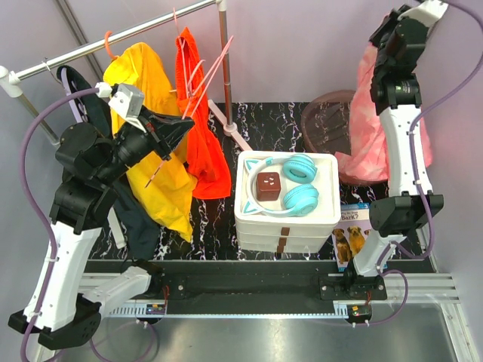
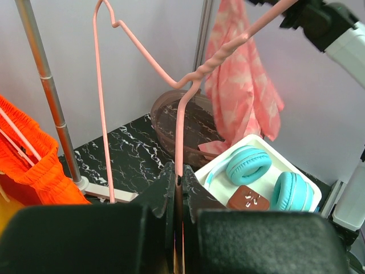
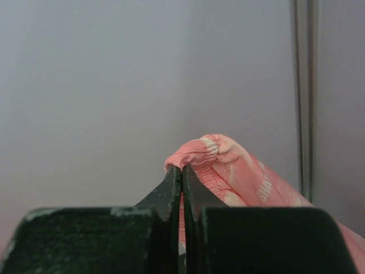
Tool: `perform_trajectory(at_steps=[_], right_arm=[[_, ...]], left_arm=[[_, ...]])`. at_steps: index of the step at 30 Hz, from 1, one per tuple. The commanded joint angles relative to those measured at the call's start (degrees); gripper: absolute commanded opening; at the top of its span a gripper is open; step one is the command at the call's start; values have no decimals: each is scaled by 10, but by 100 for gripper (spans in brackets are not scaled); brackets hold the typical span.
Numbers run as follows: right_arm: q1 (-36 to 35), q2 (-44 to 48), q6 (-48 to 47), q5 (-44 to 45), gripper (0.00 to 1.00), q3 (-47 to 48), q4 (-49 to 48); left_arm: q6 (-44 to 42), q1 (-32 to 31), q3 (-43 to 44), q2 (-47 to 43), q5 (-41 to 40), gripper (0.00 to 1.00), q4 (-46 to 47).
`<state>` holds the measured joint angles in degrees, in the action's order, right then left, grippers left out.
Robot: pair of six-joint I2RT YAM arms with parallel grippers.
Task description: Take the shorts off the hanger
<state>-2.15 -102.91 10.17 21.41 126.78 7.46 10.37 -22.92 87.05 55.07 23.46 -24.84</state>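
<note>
In the top view my left gripper [image 1: 187, 119] is shut on the thin pink wire hanger [image 1: 219, 60], holding it bare beside the clothes rack. The left wrist view shows the same grip [image 2: 179, 178] on the hanger's wire [image 2: 102, 114], with its twisted neck rising up and to the right. The pink patterned shorts [image 1: 362, 143] hang far off at the right, over the brown basket [image 1: 324, 121]. My right gripper [image 1: 377, 38] is raised high and shut on their elastic waistband [image 3: 182, 168]. The shorts [image 2: 242, 91] dangle free of the hanger.
The rack's rail [image 1: 113, 41] carries a yellow garment [image 1: 151, 83], an orange one [image 1: 200, 143] and a dark one [image 1: 143, 226]. Stacked white trays [image 1: 287, 222] hold teal headphones [image 1: 298, 185] and a brown box [image 1: 268, 185]. A dog booklet [image 1: 351, 234] lies to their right.
</note>
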Motion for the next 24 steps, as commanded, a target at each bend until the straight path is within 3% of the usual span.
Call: perform_trajectory(at_steps=[1, 6, 10, 14, 16, 18, 22, 23, 24], right_arm=[[6, 47, 75, -72, 0, -42, -15], [7, 37, 125, -131, 0, -72, 11], [44, -28, 184, -167, 0, -18, 108], [70, -143, 255, -284, 0, 188, 342], [68, -175, 279, -370, 0, 225, 384], [67, -161, 294, -397, 0, 191, 410], [58, -66, 297, -330, 0, 31, 399], [59, -62, 296, -310, 8, 25, 431], [59, -62, 291, -294, 22, 29, 459]], left_arm=[[-3, -5, 22, 8, -11, 0, 16], [13, -6, 23, 18, -10, 0, 22], [39, -7, 23, 20, -14, 0, 26], [62, -6, 18, 25, -17, 0, 37], [73, -6, 17, 26, -18, 0, 42], [76, -7, 17, 25, -19, 0, 44], [105, -6, 15, 22, -26, 0, 49], [114, -6, 13, 21, -34, 0, 50], [122, -6, 12, 22, -37, 0, 52]])
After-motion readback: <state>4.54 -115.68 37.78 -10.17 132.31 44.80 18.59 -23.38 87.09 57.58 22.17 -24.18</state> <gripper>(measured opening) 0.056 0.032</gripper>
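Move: Almost straight below the right hand, some 48 cm down, about 6 cm nearer the base and 2 cm to its right, stands the brown basket. The white box with the headphones stands roughly 32 cm back and 22 cm left of this hand, about 43 cm lower. From the left hand, which holds the empty pink hanger, the basket lies some 22 cm ahead, 48 cm to the right and 45 cm down. Lowering the pink shorts into the basket, the right hand sinks about 22 cm, fastest at the end, and drifts some 5 cm left, its fingers tipping down about 40 degrees as the wrist rolls left side up and turns counter-clockwise. The fingertips still pinch the shorts' end, just starting to part. The left hand keeps its grip on the hanger. ##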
